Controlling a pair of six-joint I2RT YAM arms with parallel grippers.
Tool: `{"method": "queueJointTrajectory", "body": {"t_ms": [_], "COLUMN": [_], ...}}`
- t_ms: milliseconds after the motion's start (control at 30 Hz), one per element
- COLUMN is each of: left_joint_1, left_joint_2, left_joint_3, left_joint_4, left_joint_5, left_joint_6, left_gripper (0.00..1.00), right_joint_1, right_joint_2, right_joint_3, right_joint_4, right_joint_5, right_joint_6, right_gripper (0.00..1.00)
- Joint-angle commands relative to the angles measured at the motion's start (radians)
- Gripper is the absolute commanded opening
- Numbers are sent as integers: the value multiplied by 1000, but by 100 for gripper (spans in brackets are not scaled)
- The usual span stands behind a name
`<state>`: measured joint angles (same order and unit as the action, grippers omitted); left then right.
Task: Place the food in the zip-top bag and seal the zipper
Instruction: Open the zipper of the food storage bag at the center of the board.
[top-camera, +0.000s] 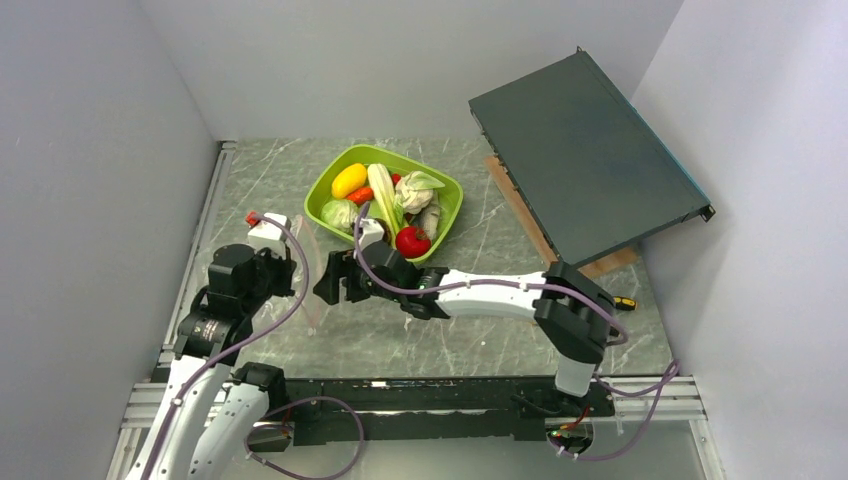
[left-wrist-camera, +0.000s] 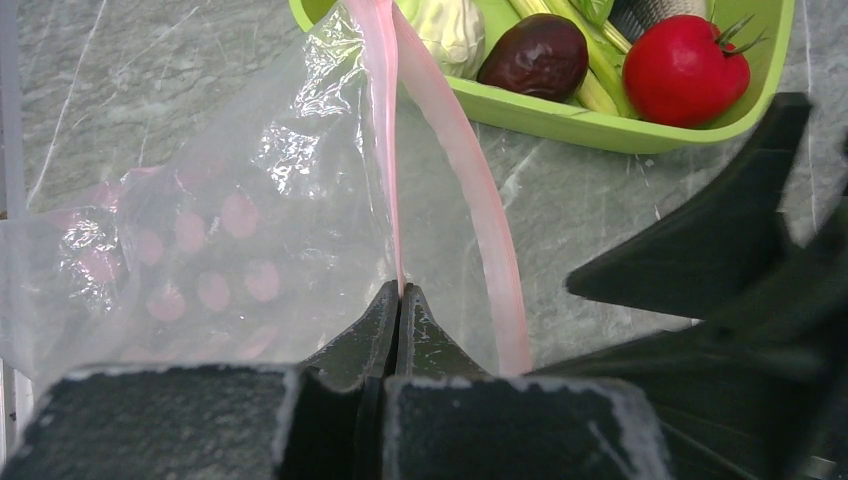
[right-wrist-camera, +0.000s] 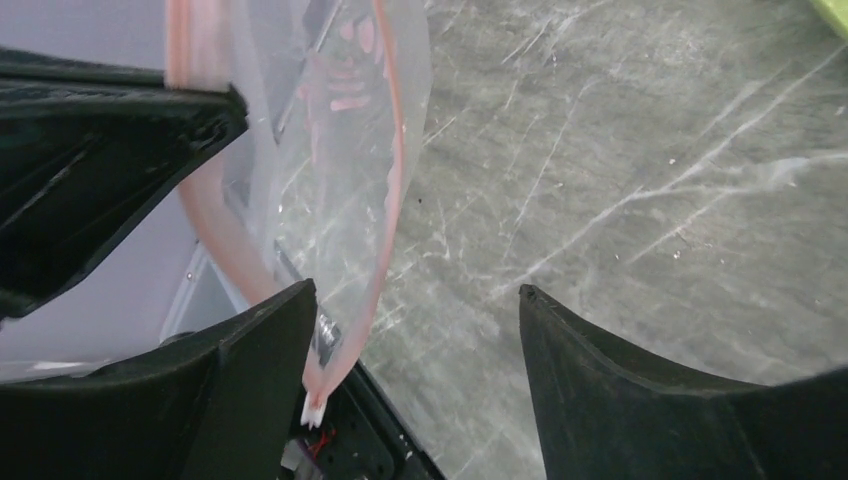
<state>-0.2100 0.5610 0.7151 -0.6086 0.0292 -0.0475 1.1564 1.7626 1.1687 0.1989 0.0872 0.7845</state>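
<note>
The zip-top bag (left-wrist-camera: 230, 200) is clear and crinkly with a pink zipper strip, and its mouth stands apart. My left gripper (left-wrist-camera: 400, 295) is shut on one strip of the zipper. My right gripper (right-wrist-camera: 415, 290) is open. The bag's (right-wrist-camera: 340, 130) other pink edge hangs between its fingers, close to the left fingertip (right-wrist-camera: 285, 310). From above, both grippers meet at the bag (top-camera: 312, 275), left of the table's middle. The food lies in a lime-green tray (top-camera: 458, 188): a yellow piece (top-camera: 348, 180), a red tomato (top-camera: 412, 241), a pale leafy stalk (top-camera: 385, 197) and a green cabbage (top-camera: 338, 213).
A dark flat box (top-camera: 585, 160) leans against the right wall at the back, over a wooden board (top-camera: 520, 205). The tray's near rim (left-wrist-camera: 600, 125) lies just past the bag's mouth, with a dark purple piece (left-wrist-camera: 535, 55) inside. Walls close in on both sides.
</note>
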Motion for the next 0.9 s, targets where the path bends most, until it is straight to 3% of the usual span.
{"method": "queueJointTrajectory", "body": {"t_ms": [0, 167, 267, 400, 467, 733, 867], "left_joint_1": [-23, -28, -37, -40, -44, -106, -120], "left_joint_2": [-2, 27, 39, 56, 67, 79, 94], "left_joint_3": [14, 26, 32, 42, 48, 50, 57], "left_joint_4": [40, 35, 27, 7, -4, -18, -30], "left_joint_5": [-22, -2, -26, -84, -97, -145, -171], "left_joint_6": [12, 12, 7, 2, -1, -8, -13], "left_gripper": [0, 0, 0, 0, 6, 42, 48], "right_joint_1": [-2, 2, 3, 5, 5, 5, 4], "right_joint_2": [59, 101, 100, 79, 73, 63, 50], "right_joint_3": [94, 98, 105, 89, 92, 95, 87], "right_joint_4": [125, 200, 205, 213, 192, 189, 179], "right_joint_5": [-5, -77, -123, -145, -143, -124, -97], "right_joint_6": [42, 61, 69, 119, 137, 174, 184], "right_gripper": [72, 50, 22, 9, 1, 0, 0]}}
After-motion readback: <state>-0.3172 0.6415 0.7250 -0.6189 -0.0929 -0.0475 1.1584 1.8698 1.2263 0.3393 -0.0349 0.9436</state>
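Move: Hanging about 4 cm to the right hand's left, 1 cm back and 1 cm higher, is the free zipper lip of the bag. The pinched lip, held in the left hand's shut fingers, lies some 6 cm left, 3 ahead and 4 above the right hand. The green bin is roughly 16 cm ahead, 11 right and 10 below the right hand. From the left hand, the free lip is about 3 cm right, 3 back and 3 lower. Reaching about 4 cm to its left to the free zipper lip, the right hand dips 1 cm, then rises and draws back slightly as it shuts from wide open, pinching the lip in its fingertips. Once it has nearly closed, the left hand, sinking some 1.5 cm, opens to about half and lets go of the other lip. ##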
